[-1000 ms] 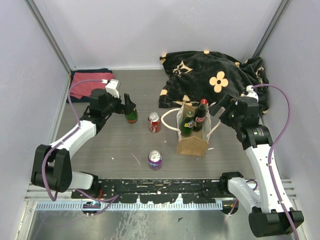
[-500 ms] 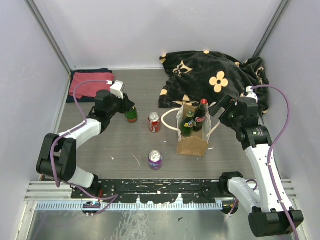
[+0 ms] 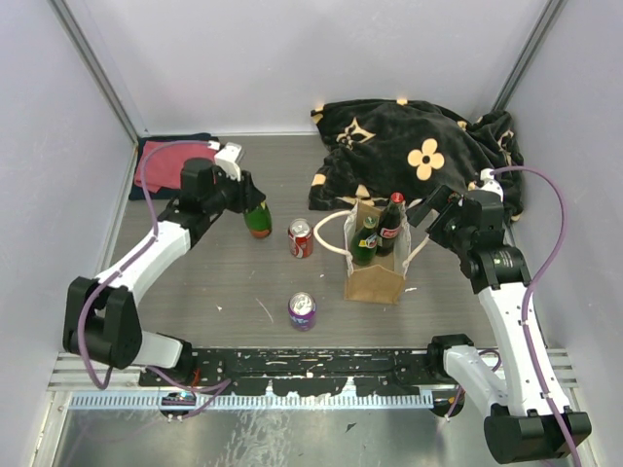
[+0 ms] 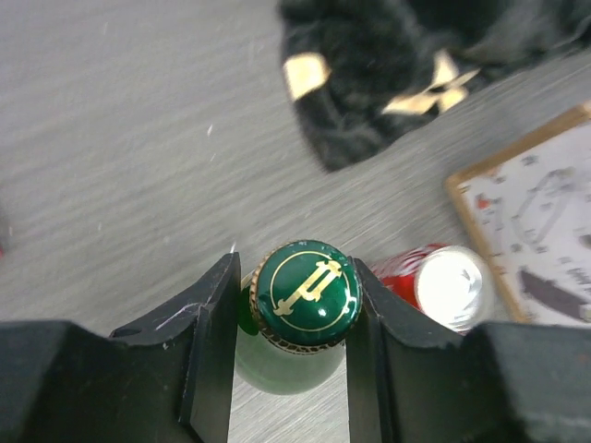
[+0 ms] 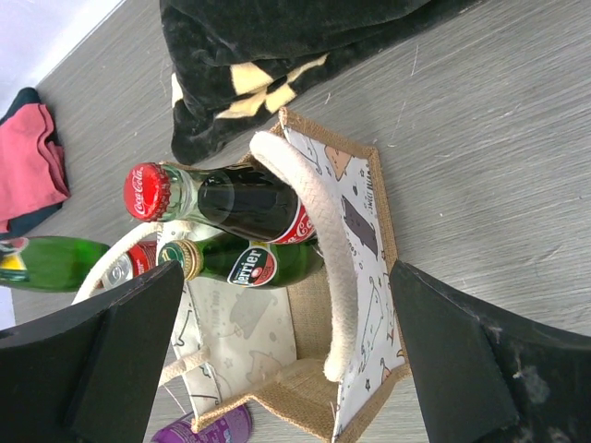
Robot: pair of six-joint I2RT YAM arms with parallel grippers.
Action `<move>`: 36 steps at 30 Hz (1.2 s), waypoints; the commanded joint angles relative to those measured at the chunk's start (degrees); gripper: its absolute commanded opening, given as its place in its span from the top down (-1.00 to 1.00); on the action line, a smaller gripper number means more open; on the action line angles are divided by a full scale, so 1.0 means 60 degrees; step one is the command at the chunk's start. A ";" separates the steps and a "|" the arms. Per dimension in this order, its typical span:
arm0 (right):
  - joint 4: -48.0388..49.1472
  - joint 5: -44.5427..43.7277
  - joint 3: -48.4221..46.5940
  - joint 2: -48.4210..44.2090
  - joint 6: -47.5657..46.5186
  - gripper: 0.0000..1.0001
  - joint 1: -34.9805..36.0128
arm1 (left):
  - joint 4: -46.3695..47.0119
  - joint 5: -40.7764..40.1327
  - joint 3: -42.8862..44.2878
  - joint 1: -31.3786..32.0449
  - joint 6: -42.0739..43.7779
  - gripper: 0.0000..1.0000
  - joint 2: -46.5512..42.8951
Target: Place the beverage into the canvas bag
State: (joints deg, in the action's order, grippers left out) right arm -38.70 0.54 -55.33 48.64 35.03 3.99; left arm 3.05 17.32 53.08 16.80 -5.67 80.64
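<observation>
A green glass bottle (image 3: 258,222) with a green and gold cap (image 4: 307,293) is held just off the table left of centre. My left gripper (image 3: 248,199) (image 4: 294,318) is shut on its neck just under the cap, one finger on each side. The canvas bag (image 3: 375,279) (image 5: 367,214) stands upright right of centre, its cream handles hanging out. Inside it are a cola bottle (image 3: 392,220) (image 5: 249,205) and a green Perrier bottle (image 3: 365,241) (image 5: 270,262). My right gripper (image 3: 431,216) (image 5: 286,277) hovers open beside the bag's right side, holding nothing.
A red can (image 3: 301,238) (image 4: 443,284) stands between the green bottle and the bag. A purple can (image 3: 302,310) (image 5: 208,426) stands nearer the front. A black flower-patterned blanket (image 3: 419,156) lies at the back right, a pink cloth (image 3: 175,161) at the back left.
My left gripper has closed on the green bottle's neck, and the left arm has shifted slightly. The right arm and the bag have not moved.
</observation>
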 commanded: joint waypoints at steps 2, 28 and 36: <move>0.0312 -0.0060 -0.0164 -0.0283 0.0200 -1.00 -0.0031 | -0.0250 0.1051 0.2479 0.0710 -0.0134 1.00 -0.1229; 0.0253 -0.0001 -0.0210 -0.0369 0.0128 -1.00 -0.0021 | -0.0273 0.0613 0.6503 0.6370 -0.0159 1.00 0.1454; 0.0126 -0.0045 -0.0229 -0.0508 -0.0121 -1.00 -0.0022 | 0.0056 0.0430 0.6886 0.6758 -0.0048 1.00 0.2512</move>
State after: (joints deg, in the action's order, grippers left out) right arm -39.07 0.58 -55.35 46.94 35.88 3.99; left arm -7.33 20.51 89.54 56.82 -6.68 96.16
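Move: About 29 cm to the right of the left hand and 12 cm back is the canvas bag, its middle some 11 cm below the fingers, which already hold the green bottle. The red can stands about 11 cm right, 4 cm back and 12 cm lower. Inside the bag, the Perrier bottle is about 26 cm right and 7 cm back, the cola bottle some 32 cm right and 5 cm back. For the idle right hand, the bag lies about 10 cm left, 1 cm ahead, 17 cm down. Lifting the green bottle steeply by the neck, the left hand arcs to the right and back towards the canvas bag, rising some 24 cm before sinking about 11 cm over its near part. Overall it goes roughly 29 cm right and 16 cm back, turning about 40 degrees clockwise; the fingers keep their pinch throughout. ##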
